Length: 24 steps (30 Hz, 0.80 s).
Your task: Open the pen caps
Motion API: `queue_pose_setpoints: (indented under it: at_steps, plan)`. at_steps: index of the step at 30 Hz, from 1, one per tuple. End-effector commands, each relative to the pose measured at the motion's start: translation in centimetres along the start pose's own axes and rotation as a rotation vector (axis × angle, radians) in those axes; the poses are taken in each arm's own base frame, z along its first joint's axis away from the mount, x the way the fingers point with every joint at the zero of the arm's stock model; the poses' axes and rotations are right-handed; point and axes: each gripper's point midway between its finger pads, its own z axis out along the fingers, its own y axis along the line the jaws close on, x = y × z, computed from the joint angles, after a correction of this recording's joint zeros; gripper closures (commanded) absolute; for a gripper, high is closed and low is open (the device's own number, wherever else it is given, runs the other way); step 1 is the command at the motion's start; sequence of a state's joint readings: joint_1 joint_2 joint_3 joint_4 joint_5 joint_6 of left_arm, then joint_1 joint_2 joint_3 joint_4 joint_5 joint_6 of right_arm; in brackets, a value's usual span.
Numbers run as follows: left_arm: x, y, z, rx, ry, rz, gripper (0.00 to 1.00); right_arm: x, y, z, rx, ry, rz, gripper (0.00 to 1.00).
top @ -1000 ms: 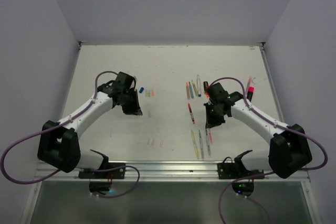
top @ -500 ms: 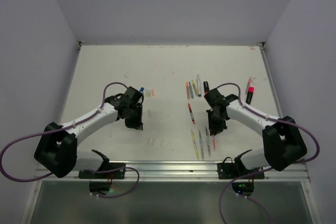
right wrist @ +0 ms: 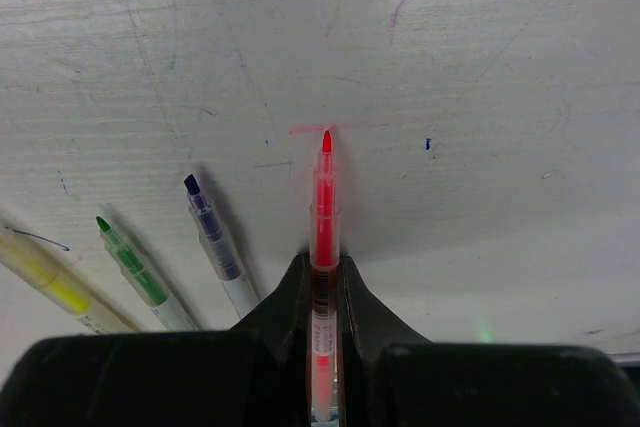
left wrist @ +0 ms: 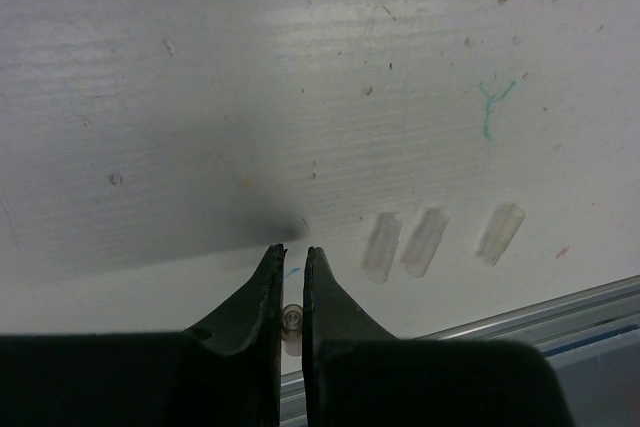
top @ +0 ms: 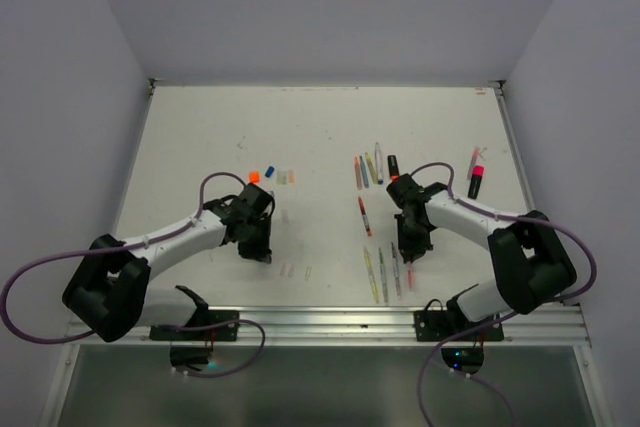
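Note:
In the right wrist view my right gripper (right wrist: 322,262) is shut on an uncapped red pen (right wrist: 325,197), whose tip rests on the table by a red mark. My left gripper (left wrist: 290,250) is shut on a small clear pen cap (left wrist: 291,320), low over the table. Three more clear caps (left wrist: 425,242) lie just to its right. In the top view the left gripper (top: 262,243) and right gripper (top: 412,247) are both down near the table. An orange cap (top: 255,176) and a blue cap (top: 269,170) lie behind the left gripper.
Uncapped blue (right wrist: 215,237), green (right wrist: 135,267) and yellow (right wrist: 50,282) pens lie left of the red one. Several capped pens (top: 366,169) and a red pen (top: 364,215) lie mid-table. Pink highlighters (top: 476,172) and a black one (top: 393,164) sit far right. The metal rail (top: 330,322) runs along the near edge.
Both arms have drawn back toward the near edge and lowered. The left gripper left the coloured caps behind. The right gripper brought the red pen down beside the near row of pens.

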State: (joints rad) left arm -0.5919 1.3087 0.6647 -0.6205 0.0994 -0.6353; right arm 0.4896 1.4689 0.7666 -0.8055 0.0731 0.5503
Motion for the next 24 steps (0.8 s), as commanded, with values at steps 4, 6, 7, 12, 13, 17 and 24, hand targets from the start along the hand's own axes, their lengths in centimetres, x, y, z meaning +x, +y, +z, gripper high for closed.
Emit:
queue_pose_setpoints:
  at_steps: [4, 6, 7, 12, 13, 17, 24]
  plan:
    - [0.9, -1.3, 0.9, 0.035, -0.01, -0.001, 0.9, -0.4, 0.6, 0.8, -0.02, -0.005, 0.016, 0.9]
    - [1.1, -1.1, 1.1, 0.021, -0.008, -0.017, 0.86, -0.4, 0.8, 0.9, -0.029, 0.001, 0.011, 0.89]
    - [0.9, -0.8, 1.0, 0.01, -0.021, -0.025, 0.85, -0.5, 0.9, 0.8, -0.032, -0.003, 0.011, 0.86]
    - [1.5, -0.4, 1.4, -0.003, -0.013, -0.055, 0.77, -1.1, 1.1, 0.6, -0.034, -0.008, -0.012, 0.76]
    - [1.7, -0.3, 1.5, -0.006, -0.004, -0.061, 0.76, -1.2, 1.2, 0.4, -0.039, -0.01, -0.013, 0.73]
    - [1.7, 0.0, 1.5, -0.024, -0.007, -0.07, 0.7, -1.6, 1.8, -0.2, -0.073, -0.022, -0.027, 0.59]
    - [0.2, -0.1, -0.3, -0.039, -0.071, -0.079, 0.57, -3.7, 3.1, -3.1, -0.132, -0.098, -0.036, 0.5]
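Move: The pink pen is in the right fingers, its middle about 1 cm behind them and just above its resting place. The violet pen lies some 3 cm left and 2 cm back, the green about 5 cm left and 3 back, the yellow about 8 left and 3 back. A clear cap is in the left fingers, its spot some 1 cm right, 1 cm back and 2 cm below; three laid caps are about 3, 5 and 8 cm right, 2 cm back. The pink pen is let go as the right fingers spread to about half open almost on the spot, the hand then shifting about 1.5 cm left, its left finger pushing the violet pen along. The clear cap is taken about 1.5 cm back, 1 cm down and slightly right, towards the row of caps, and the left fingers open to release it. ##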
